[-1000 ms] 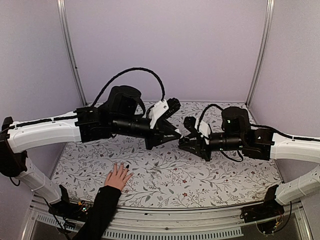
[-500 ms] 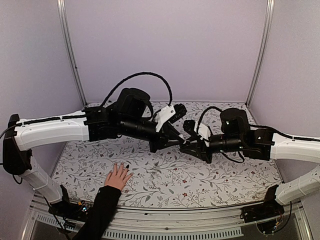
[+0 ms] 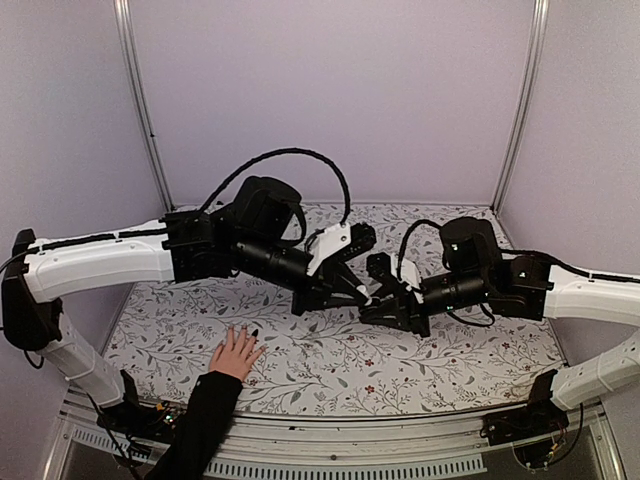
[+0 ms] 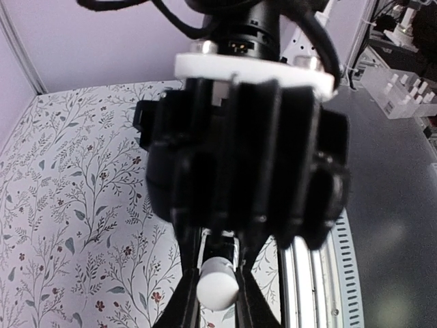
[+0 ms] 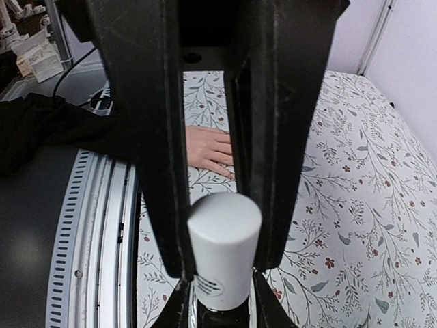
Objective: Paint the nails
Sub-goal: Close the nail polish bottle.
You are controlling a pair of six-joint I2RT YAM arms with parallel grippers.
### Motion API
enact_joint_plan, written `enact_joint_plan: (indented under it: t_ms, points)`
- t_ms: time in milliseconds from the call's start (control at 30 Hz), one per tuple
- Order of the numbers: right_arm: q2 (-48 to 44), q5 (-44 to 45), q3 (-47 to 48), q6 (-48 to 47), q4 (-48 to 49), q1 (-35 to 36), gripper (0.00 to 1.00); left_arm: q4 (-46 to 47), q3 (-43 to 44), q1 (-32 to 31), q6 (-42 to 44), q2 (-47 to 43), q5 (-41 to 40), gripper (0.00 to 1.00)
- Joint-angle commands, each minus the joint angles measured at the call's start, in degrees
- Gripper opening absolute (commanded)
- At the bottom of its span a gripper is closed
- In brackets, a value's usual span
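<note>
A light-skinned hand in a black sleeve lies flat near the table's front edge, fingers spread. It also shows in the right wrist view, hand. One nail looks black. My two grippers meet in mid-air above the table's middle. My left gripper is around the white cap. My right gripper is shut on the small dark bottle under that cap. The left gripper's black fingers flank the cap in the right wrist view.
The table wears a floral cloth. A slotted metal rail runs along the near edge. Purple walls and two upright posts close in the back. Both grippers hang well to the right of the hand and above it.
The left arm has swung right and down until its gripper met the right gripper, bringing the white cap onto the bottle. The right gripper edged slightly toward the front. The hand has stayed put.
</note>
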Motion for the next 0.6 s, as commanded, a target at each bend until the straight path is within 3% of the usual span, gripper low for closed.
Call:
enact_joint_plan:
  t_ms: [0, 200, 333, 567]
  points:
    - [-2.0, -12.8, 4.6, -1.5, 5.1, 2.5, 0.00, -1.4, 0.3, -1.4, 4.8, -0.2, 1.0, 0.17]
    - [-0.3, -18.6, 5.4, -1.5, 5.1, 2.9, 0.00, -6.2, 2.1, -3.4, 9.7, 0.7, 0.8, 0.24]
    - [0.1, -19.8, 5.8, -1.4, 4.8, 3.1, 0.00, -8.0, 3.3, -3.9, 10.3, 1.0, 1.0, 0.36]
    - [-1.5, -17.2, 3.7, -0.9, 6.5, 3.2, 0.00, 0.2, -2.3, -3.0, 6.1, -6.0, -3.0, 0.55]
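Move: The white cap is already between the left fingertips, sitting on the nail polish bottle, whose middle lies about 3 cm below the left hand point, 2 cm to its right and level fore-and-aft. The human hand rests on the table some 24 cm to the left, 3 cm back and 24 cm down. The right gripper holds the bottle; from its hand point the cap is about 3 cm above and 2 cm left, level fore-and-aft. Draw both grippers back towards the bases together, the left about 4 cm and slightly up, the right about 5 cm and a little up, keeping its pinch on the bottle while turning some 15 degrees counter-clockwise. Turn the left roughly 10 degrees clockwise and spread its fingers to about half open, letting go of the white cap but leaving the base-side finger close beside it. ##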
